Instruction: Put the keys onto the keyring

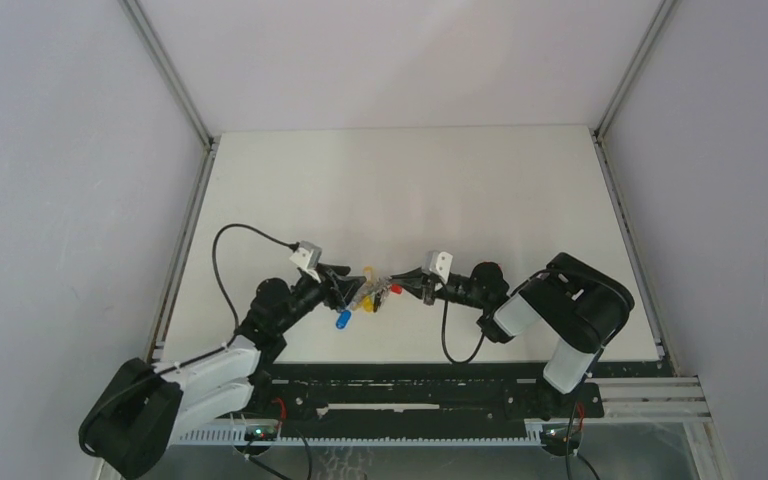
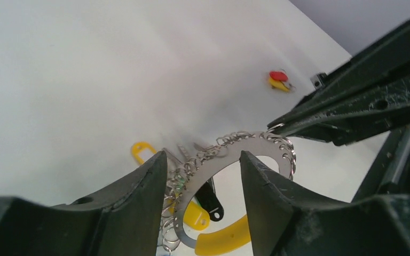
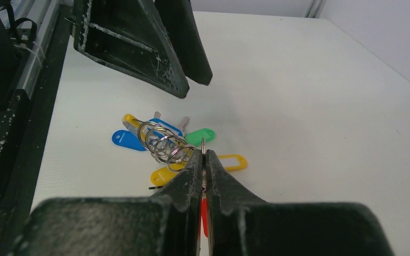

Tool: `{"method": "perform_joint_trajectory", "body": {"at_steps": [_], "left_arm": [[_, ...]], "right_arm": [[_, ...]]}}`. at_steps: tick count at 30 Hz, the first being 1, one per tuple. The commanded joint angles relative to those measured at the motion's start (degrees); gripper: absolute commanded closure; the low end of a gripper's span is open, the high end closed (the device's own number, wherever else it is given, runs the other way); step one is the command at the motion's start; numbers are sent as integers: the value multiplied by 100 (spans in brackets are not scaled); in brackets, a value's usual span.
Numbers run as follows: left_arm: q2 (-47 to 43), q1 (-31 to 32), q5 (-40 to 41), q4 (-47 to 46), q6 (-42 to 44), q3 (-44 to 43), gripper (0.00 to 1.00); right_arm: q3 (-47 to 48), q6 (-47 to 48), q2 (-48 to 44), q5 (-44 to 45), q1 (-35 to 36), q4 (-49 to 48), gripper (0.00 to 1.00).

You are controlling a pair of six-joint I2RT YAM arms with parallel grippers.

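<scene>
The keyring (image 2: 221, 158), a flat grey metal ring with a yellow section (image 2: 229, 240), is held up between the two arms. Small wire loops hang from it. My right gripper (image 3: 203, 154) is shut on the ring's thin edge (image 3: 203, 144); its fingers (image 2: 347, 112) come in from the right in the left wrist view. My left gripper (image 2: 203, 160) is open, with one finger on each side of the ring's arc. A tiny red and yellow pair of keys (image 2: 279, 80) lies apart on the table. From above, both grippers (image 1: 345, 285) (image 1: 407, 285) meet at the bunch (image 1: 370, 292).
Blue (image 3: 125, 140), green (image 3: 200, 136) and yellow (image 3: 229, 161) tags rest on the white table (image 1: 410, 190) under the ring. A blue tag (image 1: 343, 320) lies toward the near edge. A black rail (image 1: 410, 385) runs along the front, and grey walls enclose the sides.
</scene>
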State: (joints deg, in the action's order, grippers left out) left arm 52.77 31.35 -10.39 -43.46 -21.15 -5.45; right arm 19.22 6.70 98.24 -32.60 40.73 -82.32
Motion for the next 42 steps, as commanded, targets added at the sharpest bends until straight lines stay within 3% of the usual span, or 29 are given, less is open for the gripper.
{"method": "perform_joint_trajectory", "body": {"at_steps": [1,6,14,30,42], "left_arm": [[624,-33,-881,-836,523,-525,44],[1144,39,-1325,-964,669,-686,46],[1542,430,-1123,-998,937,-765,50],[1828,477,-1460,-1086,1240,-878,66],[1935,551,-1837,-617,1571,-1092,79]], "right_arm": [[254,-189,25,-566,-139,-196,100],[321,-251,144,-736,-230,-196,100],[418,-322,345,-994,-293,-188,100],[577,-353,615,-1549,-371,-108,100],[699,-450,696,-1844,-487,-108,100]]}}
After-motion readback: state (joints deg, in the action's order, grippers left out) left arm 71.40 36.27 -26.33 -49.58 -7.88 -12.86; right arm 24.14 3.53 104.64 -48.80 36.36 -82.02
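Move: At the tips of the closed right hand, the pinched end of the keyring stands about 7 cm to the left hand's right, some 1 cm back and nearly level in height. The red key tag is just below that end, about 2 cm lower. From the left hand, the nearer yellow tag lies roughly 4 cm ahead, 2 cm right and 5 cm below; the blue tag is about 5 cm back, 3 cm left and 6 cm down. Reaching some 6 cm to the right, and about 2 cm back and down, the left hand comes up to the keyring's pinched end and turns about 20 degrees clockwise. Its fingers close from over half open to a narrow gap around the ring wire. The right hand keeps its pinch, sinking about 1.5 cm and turning slightly counter-clockwise. ##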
